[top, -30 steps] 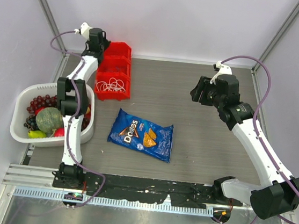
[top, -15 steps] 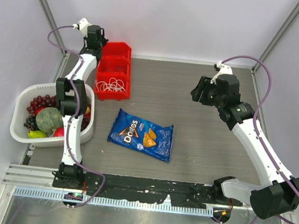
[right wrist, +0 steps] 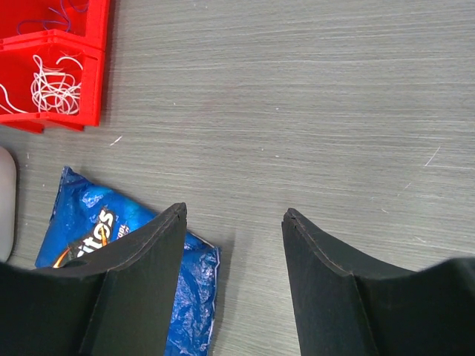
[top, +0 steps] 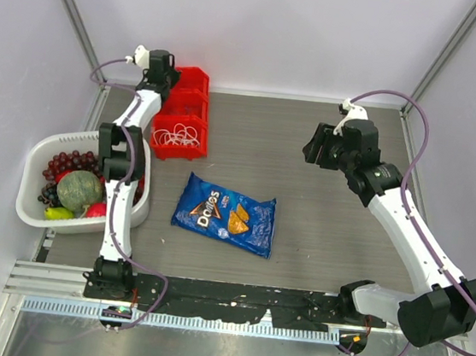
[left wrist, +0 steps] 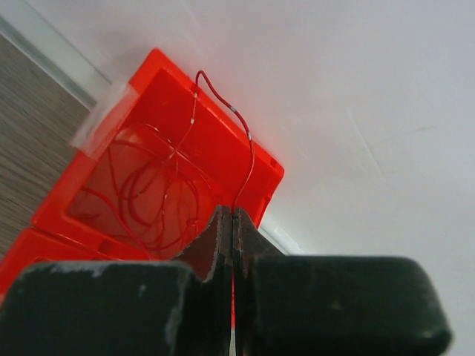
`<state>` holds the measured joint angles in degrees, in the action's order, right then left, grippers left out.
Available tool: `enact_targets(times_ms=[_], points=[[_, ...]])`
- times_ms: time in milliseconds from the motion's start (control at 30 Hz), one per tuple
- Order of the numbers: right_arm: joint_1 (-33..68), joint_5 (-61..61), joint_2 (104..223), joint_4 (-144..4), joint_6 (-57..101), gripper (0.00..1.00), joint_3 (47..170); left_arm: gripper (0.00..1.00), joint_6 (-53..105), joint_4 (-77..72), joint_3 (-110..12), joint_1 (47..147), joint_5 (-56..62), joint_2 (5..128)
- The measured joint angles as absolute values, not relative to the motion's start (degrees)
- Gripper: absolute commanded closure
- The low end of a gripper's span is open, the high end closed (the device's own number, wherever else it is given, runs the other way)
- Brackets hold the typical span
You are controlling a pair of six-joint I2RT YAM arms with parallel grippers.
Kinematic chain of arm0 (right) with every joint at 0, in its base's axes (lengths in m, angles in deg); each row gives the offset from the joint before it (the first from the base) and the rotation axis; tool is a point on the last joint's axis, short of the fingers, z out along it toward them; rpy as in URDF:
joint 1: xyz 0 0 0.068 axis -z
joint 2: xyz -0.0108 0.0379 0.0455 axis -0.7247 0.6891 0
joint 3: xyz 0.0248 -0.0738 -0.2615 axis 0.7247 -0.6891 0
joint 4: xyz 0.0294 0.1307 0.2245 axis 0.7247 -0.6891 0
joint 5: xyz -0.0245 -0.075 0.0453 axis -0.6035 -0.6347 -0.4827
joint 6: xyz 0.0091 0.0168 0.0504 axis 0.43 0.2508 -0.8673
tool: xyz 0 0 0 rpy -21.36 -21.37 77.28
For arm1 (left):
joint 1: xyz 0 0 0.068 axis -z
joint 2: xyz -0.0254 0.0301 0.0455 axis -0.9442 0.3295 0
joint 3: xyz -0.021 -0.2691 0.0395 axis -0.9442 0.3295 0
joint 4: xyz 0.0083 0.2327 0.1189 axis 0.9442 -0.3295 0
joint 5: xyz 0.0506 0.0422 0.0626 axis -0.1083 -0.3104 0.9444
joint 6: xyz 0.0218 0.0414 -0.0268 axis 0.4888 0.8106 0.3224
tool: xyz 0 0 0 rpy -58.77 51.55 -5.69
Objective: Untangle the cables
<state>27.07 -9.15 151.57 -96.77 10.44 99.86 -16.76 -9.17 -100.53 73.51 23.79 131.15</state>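
Note:
A thin red cable [left wrist: 249, 141] rises out of the far compartment of the red bin [left wrist: 223, 130] and arcs down into my left gripper [left wrist: 234, 213], which is shut on it. More red loops [left wrist: 152, 200] lie in that compartment. From above, the left gripper [top: 165, 75] hangs over the bin's far end [top: 193, 78]. White cables [top: 178, 135] curl in the near compartment, also seen as white cables [right wrist: 56, 85] in the right wrist view, with bluish cables [right wrist: 63, 13] behind them. My right gripper [right wrist: 234, 213] is open and empty, hovering above bare table [top: 315, 144].
A blue chip bag [top: 225, 213] lies mid-table, to the left of the right gripper. A white basket [top: 39, 151] of fruit stands at the left, beside the left arm. Walls close the back and sides.
The left wrist has swung a little right and dropped lower, with the red cable still pinched. The right arm has not moved.

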Motion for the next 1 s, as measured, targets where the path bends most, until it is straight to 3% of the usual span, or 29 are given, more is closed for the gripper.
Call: enact_targets(times_ms=[300,533,633,733,1000], points=[[27.1,-9.2,151.6,-97.1,10.5,0.4,99.4,0.98,-25.4,-13.1,-106.5,73.5,21.4,138.0],[27.1,-9.3,151.6,-97.1,10.5,0.4,99.4,0.62,-27.6,-15.5,-107.4,73.3,20.2,138.0],[27.1,-9.3,151.6,-97.1,10.5,0.4,99.4,0.51,-27.7,-15.6,-107.8,73.3,20.0,138.0],[27.1,-9.3,151.6,-97.0,10.5,0.4,99.4,0.45,-27.3,-16.5,-107.9,73.3,19.7,137.2],[27.2,-9.2,151.2,-96.6,10.5,0.4,98.7,0.39,-25.5,-22.3,-107.9,73.2,18.8,131.3]])
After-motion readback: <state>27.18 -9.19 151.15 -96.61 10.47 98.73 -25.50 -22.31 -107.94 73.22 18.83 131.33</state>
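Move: The left hand holds the red cable above the red box. The far compartment, where the cable goes, is centred about 5 cm ahead, 3 cm right and 12 cm below. The middle compartment's centre is roughly 4 cm back and 4 cm right, while the near one with the white cable is some 17 cm back and 5 cm right, both equally low. From the idle right hand, the far compartment lies about 40 cm ahead, 36 cm left and 21 cm below. Still pinching the red cable, the left hand sinks nearly 5 cm towards the far compartment, its left side rolling down some 10 degrees. Near the lowest point the fingers open wide and let go of the cable; the hand then climbs about 6 cm with a slight draw back, fingers spread. ##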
